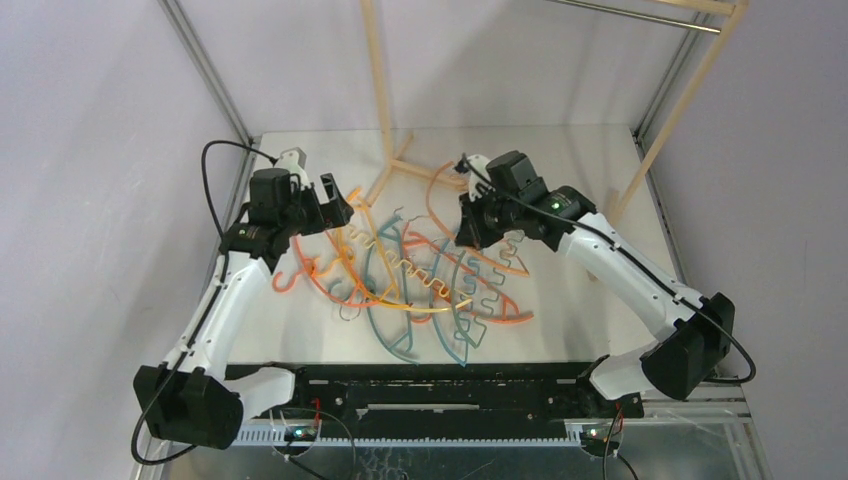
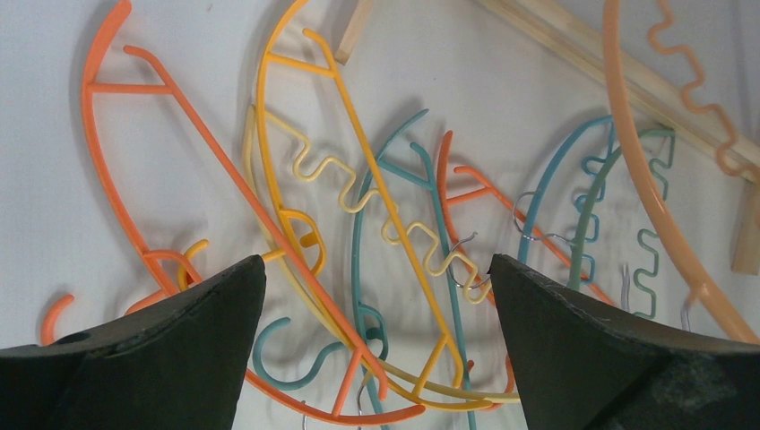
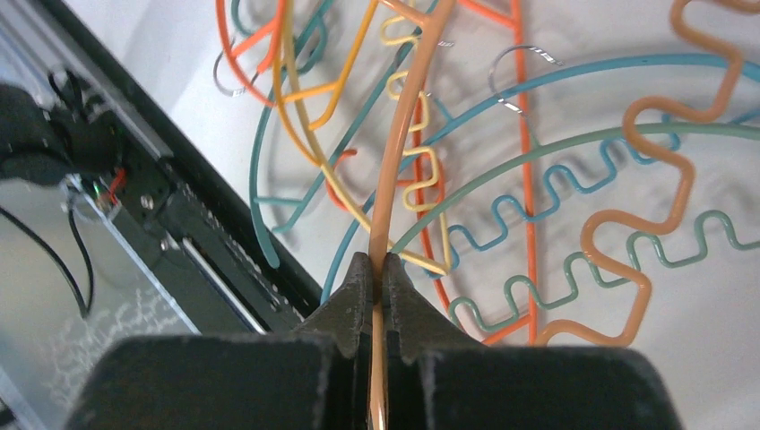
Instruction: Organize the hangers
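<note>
Several thin hangers lie tangled in a pile (image 1: 420, 280) mid-table, in orange (image 2: 107, 179), yellow (image 2: 260, 116) and teal (image 2: 358, 224). My right gripper (image 3: 377, 264) is shut on the curved arm of a pale orange hanger (image 3: 408, 107), whose wavy bar (image 3: 659, 206) runs off to the right. From above, that gripper (image 1: 470, 235) sits at the pile's right back edge, over the pale orange hanger (image 1: 432, 200). My left gripper (image 1: 335, 205) hovers over the pile's left back side. It (image 2: 376, 258) stands wide open, nothing between its fingers, with hangers on the table below.
A pale wooden rack frame (image 1: 380, 90) with a metal rod (image 1: 640, 15) stands at the back; its foot (image 1: 400, 165) rests just behind the pile. A black rail (image 1: 420, 385) runs along the near table edge. Metal posts stand at the table's corners.
</note>
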Tool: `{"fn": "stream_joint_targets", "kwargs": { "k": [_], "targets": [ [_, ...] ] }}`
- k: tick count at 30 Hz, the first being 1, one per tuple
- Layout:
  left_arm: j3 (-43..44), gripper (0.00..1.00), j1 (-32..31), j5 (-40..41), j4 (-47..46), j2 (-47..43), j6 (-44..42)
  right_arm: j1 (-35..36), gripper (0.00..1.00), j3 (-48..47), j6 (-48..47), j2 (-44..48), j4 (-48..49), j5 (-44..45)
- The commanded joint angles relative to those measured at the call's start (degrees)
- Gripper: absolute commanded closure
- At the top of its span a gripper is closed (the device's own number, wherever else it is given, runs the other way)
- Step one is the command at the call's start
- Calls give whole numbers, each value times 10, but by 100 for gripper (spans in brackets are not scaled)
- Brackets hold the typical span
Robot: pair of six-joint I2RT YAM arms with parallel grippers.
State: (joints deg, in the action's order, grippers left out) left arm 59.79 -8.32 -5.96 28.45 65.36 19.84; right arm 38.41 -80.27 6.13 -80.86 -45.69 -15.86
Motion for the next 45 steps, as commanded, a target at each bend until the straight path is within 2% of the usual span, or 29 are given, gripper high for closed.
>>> {"fn": "stream_joint_targets", "kwargs": {
  "k": [1, 5, 10, 13, 17, 22, 33, 45],
  "targets": [
    [31, 0, 3, -6, -9, -27, 10, -39, 100, -14, 80, 52, 137, -22],
    [33, 0, 3, -29, -19, -27, 23, -75, 100, -7, 150, 66, 227, -23],
    [-9, 0, -1, -116, -125, -47, 92, -111, 100, 27, 235, 87, 341, -13],
    [-33, 0, -14, -120, -171, -60, 115, -127, 100, 52, 278, 106, 425, 16],
    [-25, 0, -25, -124, -179, -48, 118, -135, 100, 35, 295, 97, 484, 29],
    [1, 0, -32, -128, -179, -28, 112, -146, 100, -16, 292, 76, 513, 32],
    [6, 0, -33, -131, -177, -1, 105, -158, 100, -123, 244, 44, 496, 26],
    [17, 0, -33, -132, -168, 13, 93, -191, 100, -122, 227, 24, 497, 73]
  ]
}}
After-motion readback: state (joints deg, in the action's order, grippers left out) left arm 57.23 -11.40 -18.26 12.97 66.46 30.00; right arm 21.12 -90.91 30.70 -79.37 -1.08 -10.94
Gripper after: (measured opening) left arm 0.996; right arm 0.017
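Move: The right hand already holds the peach hanger; it goes for the rack's metal rod, whose middle lies about 19 cm ahead, 10 cm to the right and 41 cm above. The rack's left post stands some 30 cm ahead and 16 cm left; the bottom bar is about 22 cm ahead, 10 cm right and 22 cm below; the green hanger lies 2 cm ahead, 7 cm right, equally low. From the left hand the rod is about 10 cm ahead, 33 cm right and 42 cm up. Still pinching the peach hanger by its side, the right hand lifts it some 26 cm and carries it about 15 cm forward and slightly right towards the rod, climbing steeply before sinking a little over the last stretch as it pushes on forward, while the wrist rolls its left side up about 45 degrees, tips up and swings clockwise. The open, empty left hand shifts about 6 cm right over the hanger pile, rising and then partly sinking again, with its left side tilting down. ##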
